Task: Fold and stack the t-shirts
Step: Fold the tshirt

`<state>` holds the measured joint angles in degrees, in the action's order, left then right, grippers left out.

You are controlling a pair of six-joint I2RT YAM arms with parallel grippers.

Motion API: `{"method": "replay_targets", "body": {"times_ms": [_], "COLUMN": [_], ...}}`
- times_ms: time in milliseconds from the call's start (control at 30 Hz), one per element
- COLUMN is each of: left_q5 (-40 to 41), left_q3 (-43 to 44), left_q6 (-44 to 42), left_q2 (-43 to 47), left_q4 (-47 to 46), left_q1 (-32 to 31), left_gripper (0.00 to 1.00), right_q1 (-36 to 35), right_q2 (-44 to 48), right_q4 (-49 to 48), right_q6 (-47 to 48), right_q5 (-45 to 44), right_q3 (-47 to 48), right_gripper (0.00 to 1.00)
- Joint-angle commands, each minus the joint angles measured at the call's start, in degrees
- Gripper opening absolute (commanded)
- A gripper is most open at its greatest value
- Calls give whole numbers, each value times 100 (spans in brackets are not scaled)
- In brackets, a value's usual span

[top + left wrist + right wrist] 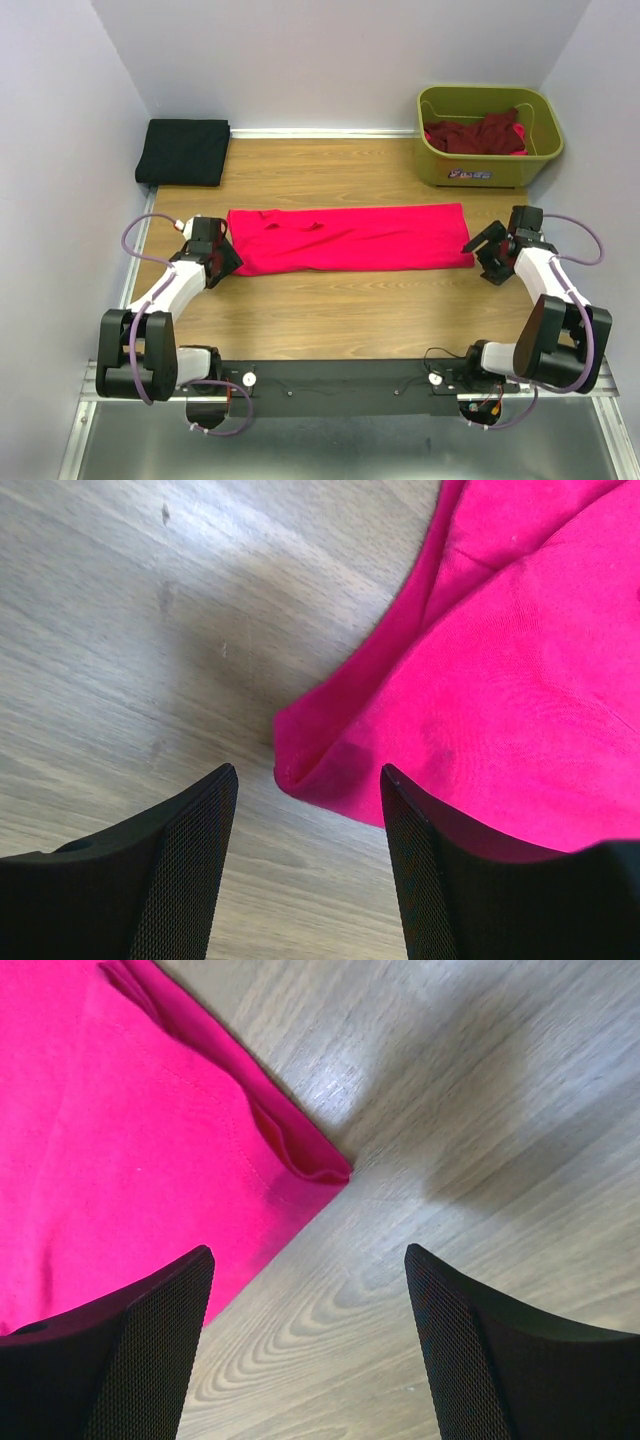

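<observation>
A bright pink-red t-shirt (350,238) lies folded into a long band across the middle of the table. My left gripper (226,256) is open at its near left corner (290,775), the cloth loose between the fingers. At the shirt's near right corner (335,1172) my right gripper (483,248) also stands open and empty, over bare wood. A folded black t-shirt (184,151) rests at the far left. Dark maroon t-shirts (478,135) are heaped in the tub.
The olive-green plastic tub (490,167) stands at the far right corner against the wall. Grey walls close in the table on the left, back and right. A metal rail (330,385) carrying the arm bases runs along the near edge.
</observation>
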<state>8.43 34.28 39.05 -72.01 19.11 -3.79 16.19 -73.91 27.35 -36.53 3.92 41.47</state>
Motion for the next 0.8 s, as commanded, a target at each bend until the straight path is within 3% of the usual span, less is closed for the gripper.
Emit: {"method": "replay_targets", "body": {"times_ms": [0, 267, 433, 567, 767], "left_q5": [-227, -192, -297, -324, -184], "left_q3": [-194, -343, -493, -537, -633], "left_q6": [471, 928, 1105, 1210, 1439], "left_q2": [265, 758, 882, 785, 653], "left_q4": [-197, -241, -338, -373, -653], "left_q1": [72, 107, 107, 107, 107], "left_gripper": [67, 67, 67, 65, 61], "right_q1": [95, 131, 174, 201, 227], "right_q2": [-307, -765, -862, -871, -827], "right_q4": [-423, -951, -1021, -1022, -1022], "right_q6": [-240, -451, -416, -355, -311], "right_q5": [513, 777, 724, 689, 671], "right_q3": [-201, -447, -535, -579, -632], "right_gripper": [84, 80, 69, 54, 49]}}
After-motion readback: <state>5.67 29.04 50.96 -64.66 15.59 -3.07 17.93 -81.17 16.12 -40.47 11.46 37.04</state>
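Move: The t-shirt's near right corner lies about 2 cm ahead of the right hand, 2 cm to its left and 4 cm below. The far right corner is some 13 cm ahead and 3 cm left, as low. From the left hand, the near left corner is about 1 cm ahead, 1 cm to its right and 2 cm below. Right hand sinks some 3 cm onto the near right corner, closing about halfway; left hand hovers, tilting 10–15 degrees. ##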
